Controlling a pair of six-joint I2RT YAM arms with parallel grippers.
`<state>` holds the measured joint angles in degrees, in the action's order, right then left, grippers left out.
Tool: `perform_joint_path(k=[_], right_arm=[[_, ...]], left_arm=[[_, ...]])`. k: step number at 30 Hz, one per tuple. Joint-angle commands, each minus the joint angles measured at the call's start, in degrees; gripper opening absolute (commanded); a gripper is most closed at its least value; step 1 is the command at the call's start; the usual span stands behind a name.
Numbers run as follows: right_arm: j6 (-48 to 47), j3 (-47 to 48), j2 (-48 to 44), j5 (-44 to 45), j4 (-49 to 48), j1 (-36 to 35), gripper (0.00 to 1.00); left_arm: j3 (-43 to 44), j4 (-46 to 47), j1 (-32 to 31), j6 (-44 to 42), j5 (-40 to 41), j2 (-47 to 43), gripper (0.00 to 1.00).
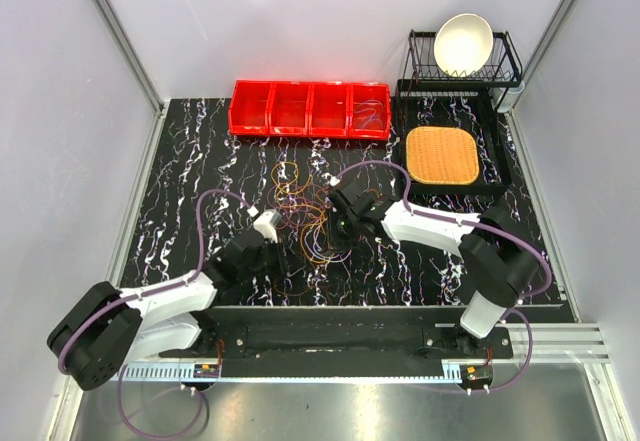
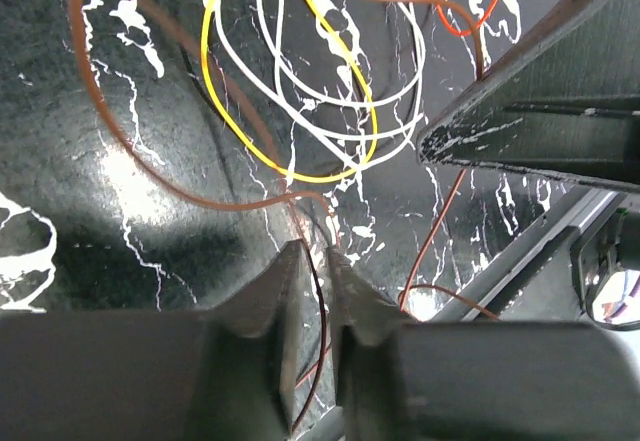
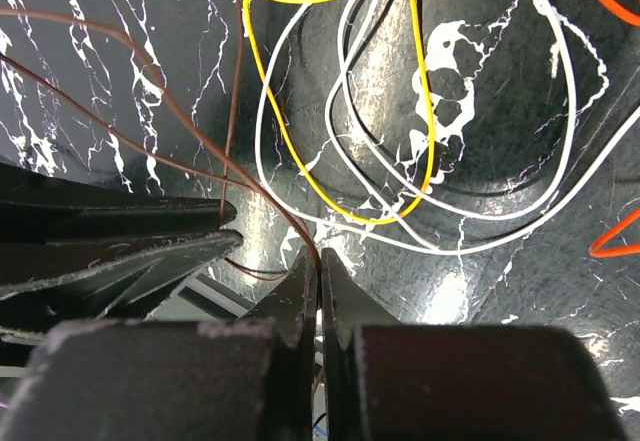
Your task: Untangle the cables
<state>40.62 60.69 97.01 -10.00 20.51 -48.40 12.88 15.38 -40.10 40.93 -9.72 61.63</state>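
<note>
The cables [image 1: 300, 201] lie in a loose tangle of orange, yellow, brown and white loops in the middle of the black marbled table. My left gripper [image 1: 300, 243] reaches in from the lower left. In its wrist view the left gripper [image 2: 313, 251] has its jaws slightly apart, and a thin brown cable [image 2: 323, 331] runs loosely through the gap. A yellow loop [image 2: 320, 177] and white loops [image 2: 400, 91] lie just beyond. My right gripper [image 1: 328, 236] comes in from the right, close to the left one. The right gripper [image 3: 318, 254] is shut on a brown cable [image 3: 280, 211] at its tips.
A row of red bins [image 1: 310, 109] stands at the back, with a few thin wires in the rightmost one. At the back right a black rack holds a white bowl [image 1: 463, 43], and a woven orange mat [image 1: 442, 154] lies in front of it.
</note>
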Motion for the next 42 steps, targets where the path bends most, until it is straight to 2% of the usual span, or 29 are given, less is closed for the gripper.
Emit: perform_joint_path(k=[1, 5, 12, 18, 22, 27, 31, 34, 42], right_arm=[[0.1, 0.3, 0.7, 1.2, -2.1, -0.6, 0.0], [-0.1, -0.5, 0.8, 1.2, -2.6, -0.6, 0.0], [0.4, -2.1, 1.2, -2.2, -5.7, -0.6, 0.0], [0.8, -0.7, 2.2, -2.5, -6.9, -0.6, 0.0], [0.8, 1.4, 3.3, -2.6, -6.9, -0.6, 0.0], [0.6, 4.2, 5.0, -2.3, -6.9, -0.8, 0.0], [0.8, 4.6, 5.7, -2.7, -6.8, -1.4, 0.0], [1.3, 4.8, 6.1, -2.0, -6.8, -2.3, 0.0], [4.9, 6.2, 9.2, -0.1, -6.5, -3.8, 0.0]], left_arm=[[-1.4, 8.8, -0.2, 0.4, -0.6, 0.3, 0.29], [-2.0, 8.8, -0.1, 0.0, 0.1, -0.9, 0.36], [-2.0, 9.1, -0.1, -0.1, 1.5, 0.3, 0.38], [-2.1, 13.0, -0.1, 0.0, -0.8, 4.7, 0.38], [-1.0, 13.7, -0.2, -1.2, -3.0, 6.7, 0.47], [0.6, 8.8, -0.2, -2.3, -2.0, 4.3, 0.6], [2.9, -2.0, -0.2, -3.4, 2.0, -1.4, 0.67], [5.3, -7.7, -0.1, -4.4, 4.5, -3.7, 0.68], [5.1, -14.0, -0.2, -5.8, 5.9, -4.1, 0.68]])
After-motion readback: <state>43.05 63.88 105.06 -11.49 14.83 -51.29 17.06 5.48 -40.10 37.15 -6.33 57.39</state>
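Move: Both hands are already on the brown cable, its strands running through the fingertips of each, just above the table. The left gripper is about 11 cm to the right hand's left and 3 cm nearer the base. The yellow and white loops lie some 4 cm ahead of the right hand, or 7 cm ahead and 11 cm right of the left hand. The pink cable lies about 11 cm straight ahead of the left hand. The right fingers stay shut on the brown cable while that hand eases down, then carries it nearly 4 cm left towards the left gripper, ending about 2 cm lower. The left hand lets go of its brown strand, its fingers spreading from nearly shut to about two-thirds open; it stays almost in place, dipping 1 cm and then rising some 3 cm. ##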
